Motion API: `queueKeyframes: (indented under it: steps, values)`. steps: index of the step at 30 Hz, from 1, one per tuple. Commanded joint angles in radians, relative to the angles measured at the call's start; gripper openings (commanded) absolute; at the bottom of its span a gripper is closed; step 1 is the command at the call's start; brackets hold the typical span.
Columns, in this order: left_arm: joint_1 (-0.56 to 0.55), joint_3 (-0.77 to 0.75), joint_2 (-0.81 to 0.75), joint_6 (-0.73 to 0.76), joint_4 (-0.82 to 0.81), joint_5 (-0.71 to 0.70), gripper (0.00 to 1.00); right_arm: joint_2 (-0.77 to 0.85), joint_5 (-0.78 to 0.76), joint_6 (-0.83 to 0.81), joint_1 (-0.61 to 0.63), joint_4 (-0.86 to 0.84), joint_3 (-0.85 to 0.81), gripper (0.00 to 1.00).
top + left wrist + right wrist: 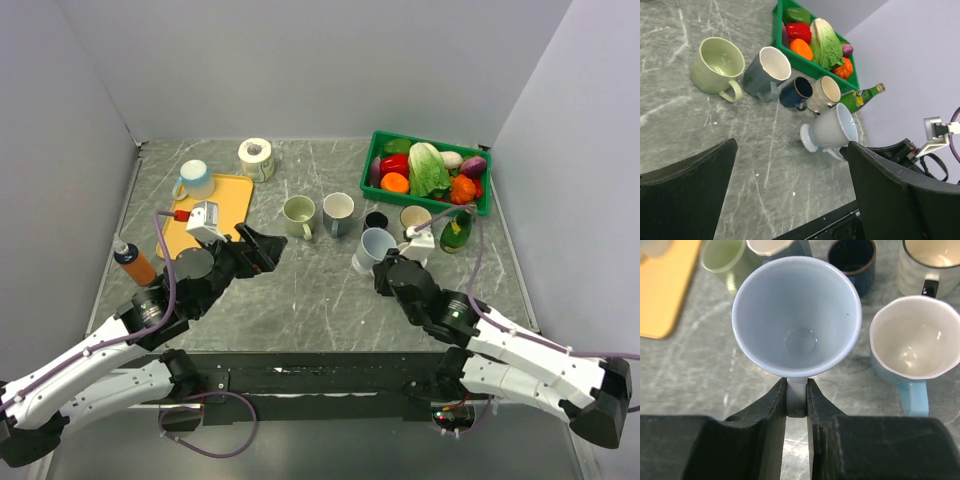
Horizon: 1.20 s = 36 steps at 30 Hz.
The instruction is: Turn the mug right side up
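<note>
The pale blue footed mug [375, 246] is near the table's middle right, tilted, with its foot low and its mouth facing up and towards the right arm. My right gripper [386, 268] is shut on the mug's handle. In the right wrist view the gripper [796, 390] pinches the handle just below the mug's open, empty bowl [797, 315]. In the left wrist view the mug [832, 131] is held tilted in the air. My left gripper [262, 245] is open and empty, left of the mug; in its own view [790, 150] it hangs over bare table.
Behind the mug stand a green mug [298, 215], a grey-blue mug [338, 212], a dark blue cup [376, 219], a cream mug [415, 218] and a green bottle [456, 230]. A light blue mug [915, 345] is close on the right. A green vegetable crate [480, 195], an orange tray [228, 205] and an orange bottle [133, 262] are also there.
</note>
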State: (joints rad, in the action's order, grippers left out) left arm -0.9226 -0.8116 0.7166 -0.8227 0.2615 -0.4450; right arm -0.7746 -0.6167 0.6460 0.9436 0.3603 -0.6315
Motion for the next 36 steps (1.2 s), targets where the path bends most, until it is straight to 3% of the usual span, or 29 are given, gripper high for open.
queueKeyframes:
  steps: [1, 16, 30, 36]
  values:
    - [-0.001, -0.038, -0.019, 0.027, 0.035, -0.055, 0.96, -0.052, -0.074, 0.029, 0.0, -0.107, -0.011, 0.0]
    - [-0.001, -0.034, -0.006, 0.028, 0.044, -0.061, 0.96, -0.23, -0.094, 0.126, 0.0, -0.15, 0.029, 0.0]
    - [-0.001, -0.031, -0.005, 0.031, 0.054, -0.069, 0.96, -0.385, -0.126, 0.078, 0.0, -0.303, 0.084, 0.0]
    - [-0.001, -0.038, -0.003, 0.033, 0.07, -0.081, 0.96, -0.425, -0.127, 0.121, 0.007, -0.264, 0.073, 0.01]
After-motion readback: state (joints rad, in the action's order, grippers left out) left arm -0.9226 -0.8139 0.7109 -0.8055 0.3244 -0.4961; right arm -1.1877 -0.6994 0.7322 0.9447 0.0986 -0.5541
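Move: The right hand holds the white mug by its handle, mouth up. The free spot it is taken to lies about 6 cm ahead of this hand, 5 cm to its left and 10 cm lower. From this hand, the light-blue mug is 4 cm ahead and 6 cm right, the navy mug 12 ahead and 2 left, and the cream mug 13 ahead and 8 right, all about 10 cm lower. From the left hand the spot is some 7 cm ahead, 20 cm right and 22 cm down. The right hand, still pinching the white mug's handle, lowers the mug about 9 cm towards the free patch of table left of the light-blue mug and on the near side of the navy mug. It sinks almost straight at first, then eases forward some 3 cm and slightly left as the descent slows, while the wrist rolls its left side down and tips the fingers down, about 10 degrees in all; the grip stays shut. ##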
